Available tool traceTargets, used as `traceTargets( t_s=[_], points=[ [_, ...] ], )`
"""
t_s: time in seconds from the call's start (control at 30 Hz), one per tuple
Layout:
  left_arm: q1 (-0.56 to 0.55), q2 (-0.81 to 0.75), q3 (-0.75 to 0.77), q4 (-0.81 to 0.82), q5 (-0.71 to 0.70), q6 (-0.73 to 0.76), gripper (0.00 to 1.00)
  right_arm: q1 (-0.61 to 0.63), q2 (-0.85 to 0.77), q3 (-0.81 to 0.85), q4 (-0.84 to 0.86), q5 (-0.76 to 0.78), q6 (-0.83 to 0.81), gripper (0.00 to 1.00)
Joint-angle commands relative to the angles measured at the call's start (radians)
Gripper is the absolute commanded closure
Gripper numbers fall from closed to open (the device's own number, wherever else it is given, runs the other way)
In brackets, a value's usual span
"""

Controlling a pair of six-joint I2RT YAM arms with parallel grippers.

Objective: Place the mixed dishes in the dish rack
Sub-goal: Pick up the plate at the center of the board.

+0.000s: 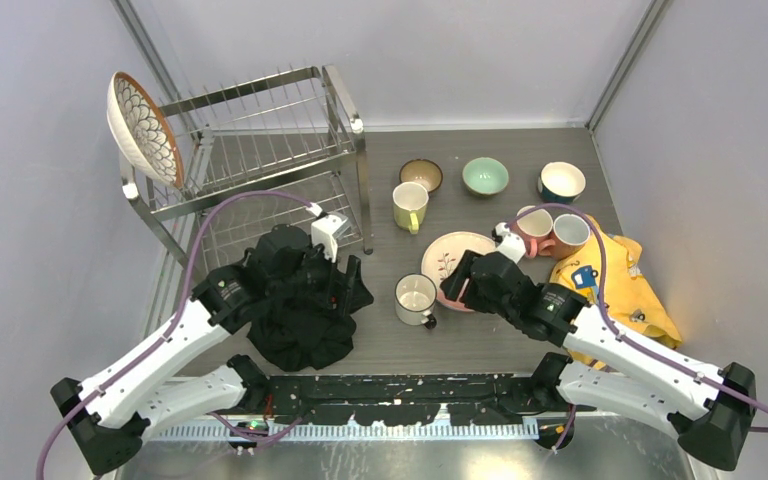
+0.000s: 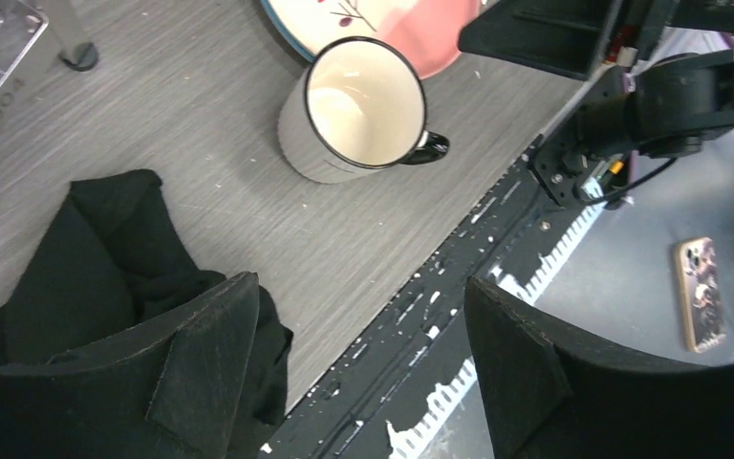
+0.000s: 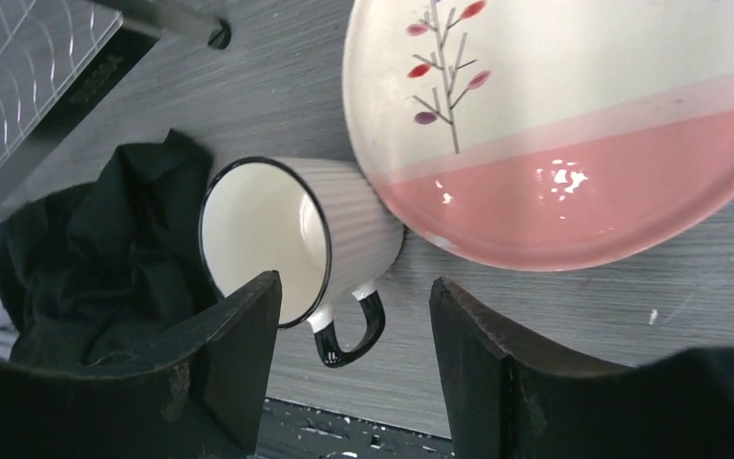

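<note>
The silver wire dish rack (image 1: pixel 332 100) stands at the back left, a patterned plate (image 1: pixel 143 130) upright at its left end. On the table are a brown bowl (image 1: pixel 420 175), mint bowl (image 1: pixel 485 176), blue bowl (image 1: pixel 561 181), yellow mug (image 1: pixel 410 206), two pink mugs (image 1: pixel 550 232), a pink-and-cream plate (image 1: pixel 450 252) (image 3: pixel 573 124) and a white mug (image 1: pixel 416 299) (image 3: pixel 287 239) (image 2: pixel 354 105). My right gripper (image 1: pixel 452 290) (image 3: pixel 354 368) is open, with the white mug's black handle (image 3: pixel 349 335) beyond its fingers, untouched. My left gripper (image 1: pixel 345 283) (image 2: pixel 363 373) hangs open and empty over the black cloth's edge.
A black cloth (image 1: pixel 305 315) (image 2: pixel 86 277) lies bunched in front of the rack, left of the white mug. A yellow cloth (image 1: pixel 625 290) lies at the right, under my right arm. The table's near edge with a black rail (image 1: pixel 400 395) runs just in front of the white mug.
</note>
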Motion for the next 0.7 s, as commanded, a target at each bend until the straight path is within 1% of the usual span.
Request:
traceTargets(
  t_s=[0.0,0.1,0.2,0.3,0.37,0.43,0.57,0.67],
  points=[
    [-0.004,-0.024,-0.023,0.044,-0.077,0.050,0.21,-0.002,0.017,0.012,0.049,-0.043,-0.038,0.37],
    [-0.005,-0.022,-0.029,0.040,-0.085,0.063,0.21,-0.002,0.040,0.034,-0.060,0.119,0.072,0.36],
    [-0.005,-0.009,-0.017,0.007,-0.095,0.096,0.21,-0.018,0.040,0.034,-0.127,0.230,0.146,0.35],
    [-0.005,0.004,-0.004,-0.036,-0.120,0.119,0.21,-0.055,0.016,0.023,-0.171,0.313,0.188,0.34],
    [-0.005,0.006,-0.004,-0.047,-0.119,0.127,0.20,-0.110,-0.012,0.006,-0.178,0.335,0.185,0.34],
    [-0.005,0.008,-0.011,-0.046,-0.105,0.126,0.20,-0.208,-0.033,-0.023,-0.144,0.287,0.150,0.34],
    [-0.006,0.008,-0.017,-0.044,-0.091,0.126,0.21,-0.430,-0.044,-0.076,-0.047,0.087,0.049,0.35],
    [-0.006,0.001,-0.019,-0.047,-0.097,0.127,0.21,-0.523,-0.026,-0.091,0.002,0.024,0.013,0.36]
  ],
)
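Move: From the right hand, the plate's middle is about 6 cm ahead, 5 cm to the right and 10 cm below. The enamel mug sits about 9 cm to this hand's left and 2 cm back, and the nearer pink mug some 16 cm ahead and 20 cm right. From the left hand, the plate lies roughly 9 cm ahead, 26 cm right and 18 cm below. Right hand swings about 13 cm right towards the plate's right rim, turning some 30 degrees clockwise; left sinks slightly. ##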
